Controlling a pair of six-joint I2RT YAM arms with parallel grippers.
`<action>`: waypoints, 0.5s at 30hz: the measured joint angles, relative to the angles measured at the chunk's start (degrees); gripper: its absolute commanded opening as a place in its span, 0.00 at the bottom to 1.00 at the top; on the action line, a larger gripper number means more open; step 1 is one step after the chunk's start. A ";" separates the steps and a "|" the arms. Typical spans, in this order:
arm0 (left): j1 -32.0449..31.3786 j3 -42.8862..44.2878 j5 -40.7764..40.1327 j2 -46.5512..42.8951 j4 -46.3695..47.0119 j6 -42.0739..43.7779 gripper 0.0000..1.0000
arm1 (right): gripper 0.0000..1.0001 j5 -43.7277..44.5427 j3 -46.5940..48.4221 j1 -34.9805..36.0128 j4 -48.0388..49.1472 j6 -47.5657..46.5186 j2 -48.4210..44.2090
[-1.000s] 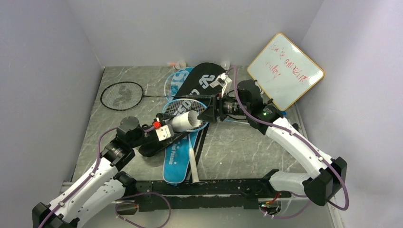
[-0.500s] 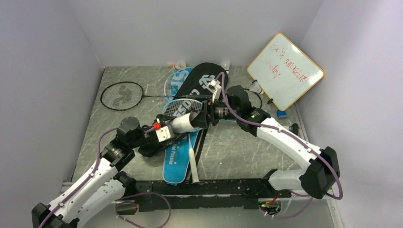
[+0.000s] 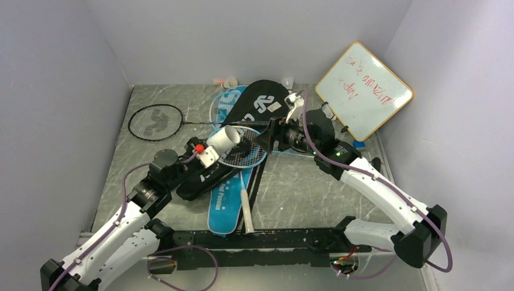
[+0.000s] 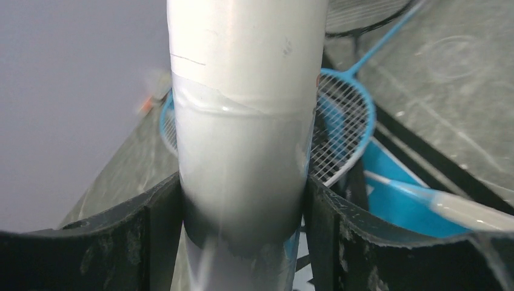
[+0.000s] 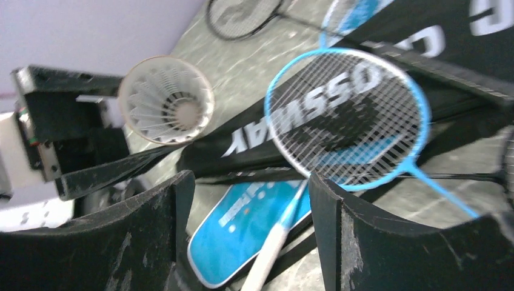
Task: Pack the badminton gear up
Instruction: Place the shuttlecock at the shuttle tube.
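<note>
My left gripper (image 3: 209,156) is shut on a long white tube (image 4: 242,91), held tilted up over the bags. Inside the tube's open mouth sits a white shuttlecock (image 5: 166,100). Just right of that mouth my right gripper (image 3: 267,138) hangs open and empty, pointing at it. Under both lies a light-blue racket (image 3: 242,154) across a black bag (image 5: 291,121) and a blue bag (image 3: 223,209). A black racket (image 3: 156,122) lies at the far left. Loose shuttlecocks (image 3: 229,82) rest by the back wall.
An orange-rimmed whiteboard (image 3: 363,91) with red writing leans in the back right corner, close behind the right arm. A small shuttlecock (image 3: 328,111) lies at its foot. Grey walls close in the table on three sides.
The right gripper reached the tube's mouth half a second ago, then drew back to the right and spread wider. The left gripper tilted the tube toward the back.
</note>
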 measured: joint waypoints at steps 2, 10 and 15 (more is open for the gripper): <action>0.09 0.02 -4.48 -0.26 -0.59 -0.50 0.53 | 0.72 5.29 0.96 -0.09 -1.16 0.04 -0.61; 0.15 0.02 -14.05 -3.26 -2.03 -1.57 0.53 | 0.71 28.06 6.08 -1.18 -6.71 1.55 5.33; 0.15 0.02 -14.29 -3.28 -2.05 -1.73 0.53 | 0.71 39.63 7.23 -10.62 -9.51 7.08 11.28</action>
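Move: Beside the whiteboard's lower left edge lies the shuttlecock, about 36 cm ahead of the empty right hand, 28 cm to its right and 25 cm below. The black racket's head lies nearer, some 24 cm ahead and 20 cm right; another shuttlecock stands by the back wall, about 50 cm ahead and 13 cm right. The held shuttle tube is level ahead, 13 cm left and slightly lower. From the left hand, the first shuttlecock is roughly 37 cm ahead, 48 cm right. Swinging away from the tube's mouth, the open, empty right hand goes right and forward with gathering speed, nearly 20 cm, first rising slightly, then sinking about 5 cm, towards the shuttlecock by the whiteboard; its wrist turns some 50 degrees clockwise. The left hand keeps its grip on the tube and draws it left, turning counter-clockwise, then stops. ##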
